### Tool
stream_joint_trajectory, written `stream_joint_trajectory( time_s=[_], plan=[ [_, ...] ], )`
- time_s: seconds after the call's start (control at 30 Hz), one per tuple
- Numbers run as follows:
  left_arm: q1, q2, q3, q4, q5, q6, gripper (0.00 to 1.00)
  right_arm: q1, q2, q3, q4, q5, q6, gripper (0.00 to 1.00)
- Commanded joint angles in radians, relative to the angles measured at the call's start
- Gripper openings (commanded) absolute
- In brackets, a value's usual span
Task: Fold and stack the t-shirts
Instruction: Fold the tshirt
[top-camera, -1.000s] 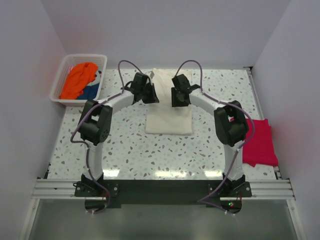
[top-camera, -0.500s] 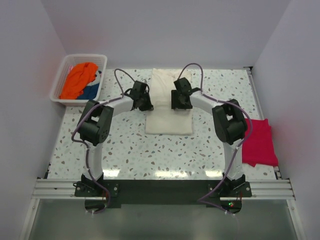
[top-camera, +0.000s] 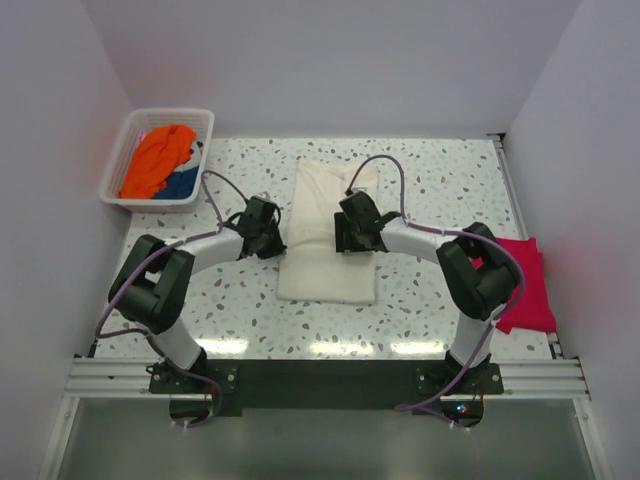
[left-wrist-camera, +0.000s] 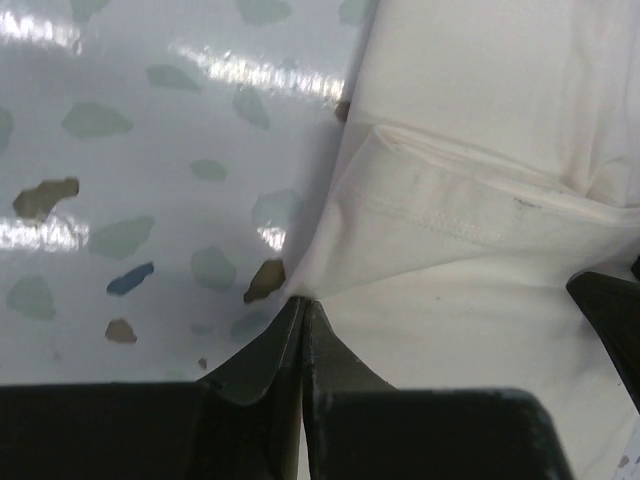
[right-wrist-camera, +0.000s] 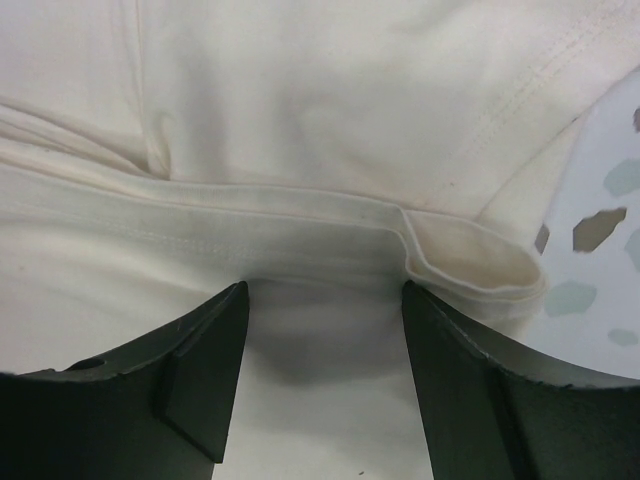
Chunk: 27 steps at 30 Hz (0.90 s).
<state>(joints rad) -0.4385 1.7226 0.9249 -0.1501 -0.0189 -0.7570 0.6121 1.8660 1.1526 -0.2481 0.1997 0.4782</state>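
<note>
The cream-white t-shirt (top-camera: 325, 275) lies as a long folded strip in the middle of the table. My left gripper (top-camera: 278, 243) is at its left edge, and the left wrist view shows the jaws (left-wrist-camera: 302, 305) pinched shut where the cloth (left-wrist-camera: 480, 200) draws to a point. My right gripper (top-camera: 346, 243) hovers over the strip's right half. Its jaws (right-wrist-camera: 325, 300) stand open above the cloth (right-wrist-camera: 330, 100), just short of a folded hem, holding nothing. A crimson-red t-shirt (top-camera: 525, 285) lies folded at the table's right edge. An orange t-shirt (top-camera: 160, 160) and a blue one (top-camera: 180, 185) sit in the basket.
A white slatted basket (top-camera: 170, 113) stands at the back left corner. White walls close in the speckled table (top-camera: 450, 180) on the left, back and right. The right arm's elbow (top-camera: 480, 275) overlaps the red shirt's left side.
Both arms have drawn back toward the near edge. The cream shirt came with them and now lies nearer and longer. The right gripper has opened and let the cloth go.
</note>
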Motion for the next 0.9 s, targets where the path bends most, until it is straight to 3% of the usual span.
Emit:
stream_joint_trajectory(
  time_s=[0.0, 0.13, 0.27, 0.47, 0.57, 0.67, 0.7, 0.87],
  plan=[
    [-0.005, -0.118, -0.104, 0.006, -0.042, -0.031, 0.07, 0.018, -0.042, -0.109, -0.063, -0.019, 0.079, 0.66],
    [-0.005, -0.216, -0.192, 0.020, -0.033, -0.044, 0.07, 0.015, -0.129, -0.111, -0.086, -0.017, 0.047, 0.67],
    [-0.005, -0.250, -0.158, -0.028, -0.029, -0.018, 0.07, 0.008, -0.181, -0.060, -0.135, -0.035, 0.016, 0.68],
    [0.020, -0.353, -0.158, -0.060, 0.052, 0.042, 0.26, -0.133, -0.312, -0.097, -0.163, -0.161, 0.043, 0.72],
    [0.018, -0.391, -0.178, -0.049, 0.121, 0.059, 0.33, -0.173, -0.366, -0.120, -0.198, -0.134, 0.030, 0.69],
    [0.004, -0.426, -0.227, -0.026, 0.180, 0.047, 0.38, -0.173, -0.415, -0.155, -0.183, -0.144, 0.045, 0.58],
    [0.000, -0.431, -0.235, -0.023, 0.188, 0.045, 0.38, -0.172, -0.421, -0.174, -0.162, -0.141, 0.051, 0.48],
    [-0.005, -0.423, -0.253, 0.088, 0.232, 0.053, 0.39, -0.169, -0.347, -0.157, -0.134, -0.147, 0.068, 0.35]
  ],
)
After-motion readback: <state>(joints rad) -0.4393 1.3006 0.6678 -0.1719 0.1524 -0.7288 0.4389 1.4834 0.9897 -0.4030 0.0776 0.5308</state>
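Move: The folded t-shirt lies under both hands, its middle roughly 5 cm ahead and 10 cm right of the left hand, and 5 cm ahead and 3 cm left of the right hand, a centimetre or so below them. Its raised hem crosses about 3 cm ahead of the fingertips. The near edge lies some 14 cm behind both hands, while the shirt's right side edge runs about 7 cm to the right hand's right. The t-shirt is still being dragged towards the robot under both hands' fingertips, about 4 to 5 cm. Both then lift off: the left rises some 6 cm, spreading its nearly shut fingers partway and easing back a little; the right rises about 8 cm while swinging 6 cm right to over the shirt's side edge, its wide-open fingers half closing. Both have begun to sink slightly. ##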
